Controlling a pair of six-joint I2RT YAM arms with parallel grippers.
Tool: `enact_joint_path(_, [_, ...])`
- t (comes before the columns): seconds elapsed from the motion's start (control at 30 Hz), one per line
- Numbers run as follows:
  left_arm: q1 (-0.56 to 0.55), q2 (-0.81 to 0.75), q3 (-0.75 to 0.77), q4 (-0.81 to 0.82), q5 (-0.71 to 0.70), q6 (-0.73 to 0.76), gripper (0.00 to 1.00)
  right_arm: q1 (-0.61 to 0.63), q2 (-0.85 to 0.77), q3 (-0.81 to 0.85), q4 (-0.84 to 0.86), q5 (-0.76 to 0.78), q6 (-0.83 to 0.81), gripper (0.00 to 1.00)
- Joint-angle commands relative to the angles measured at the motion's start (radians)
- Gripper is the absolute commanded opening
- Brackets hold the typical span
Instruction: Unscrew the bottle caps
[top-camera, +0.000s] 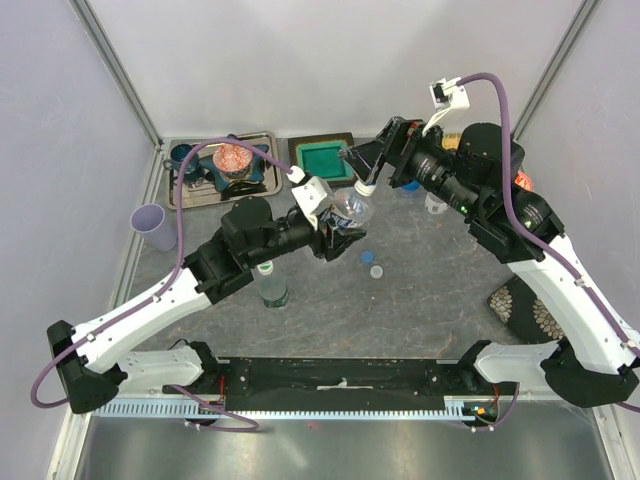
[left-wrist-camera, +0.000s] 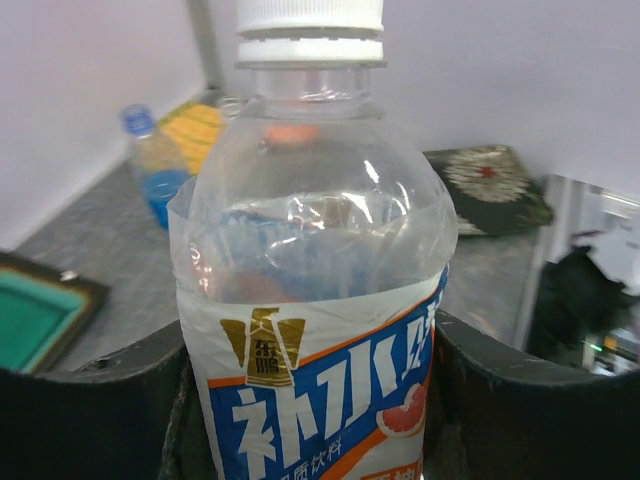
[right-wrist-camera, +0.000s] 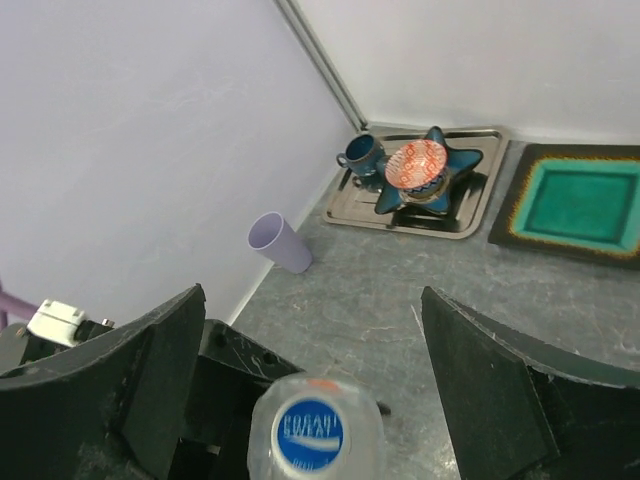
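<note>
My left gripper (left-wrist-camera: 310, 400) is shut on a clear bottle (left-wrist-camera: 310, 260) with a blue, white and orange label, holding it tilted above the table (top-camera: 347, 213). Its blue-and-white cap (right-wrist-camera: 310, 437) sits on the neck; from the side it looks white (left-wrist-camera: 310, 30). My right gripper (right-wrist-camera: 312, 300) stands open just above that cap, one finger on each side and neither touching it (top-camera: 358, 172). Two loose caps lie on the table, one blue (top-camera: 368, 255) and one pale grey-white (top-camera: 377, 271). A clear bottle (top-camera: 271, 285) stands beside my left arm. A blue-tinted bottle (left-wrist-camera: 155, 175) wears a blue cap (left-wrist-camera: 137, 118).
A lilac cup (top-camera: 152, 226) stands by the left wall. At the back, a steel tray (top-camera: 262, 183) carries a red-patterned bowl (top-camera: 233, 157) and a dark cup, with a teal square dish (top-camera: 325, 160) next to it. A patterned cushion (top-camera: 525, 305) lies at the right.
</note>
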Motion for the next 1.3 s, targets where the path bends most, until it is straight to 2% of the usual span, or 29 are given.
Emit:
enact_joint_path(0.0, [-0.052,0.015,-0.002,0.038,-0.379,0.126,0.49,0.004,0.003,0.015,-0.038,0.088,0.04,0.94])
enact_joint_path(0.1, [-0.07,0.031,0.003,0.041,-0.451,0.139,0.49,0.004,0.001,0.003,-0.037,0.083,0.041,0.94])
enact_joint_path(0.3, [-0.086,0.038,0.009,0.044,-0.491,0.146,0.49,0.009,0.022,-0.014,-0.029,0.062,0.043,0.91])
enact_joint_path(0.8, [-0.093,0.024,0.009,0.044,-0.496,0.149,0.5,0.013,0.033,-0.074,0.011,0.065,0.034,0.75])
enact_joint_path(1.27, [-0.093,0.021,0.0,0.036,-0.496,0.151,0.5,0.012,0.003,-0.111,0.049,0.117,0.035,0.69])
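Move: The held bottle's cap stands about 11 cm above the left hand, roughly 3 cm to its right and 1 cm farther out. From the right hand this cap lies some 3 cm back, level sideways and 5 cm below. The green-capped bottle stands about 17 cm to the left hand's left, 3 cm back and 26 cm lower; two loose caps lie on the table some 6 cm ahead of that hand, 7 cm to its right and 35 cm below. Downward, about 6 cm and slightly forward, goes the right hand over the held bottle's cap, tipping down a few degrees while its wide-open fingers close part way to straddle the cap. The left hand keeps its grip on the bottle, first carrying it some 5 cm forward and a little left with a counter-clockwise swing of about 20 degrees, then holds still. ##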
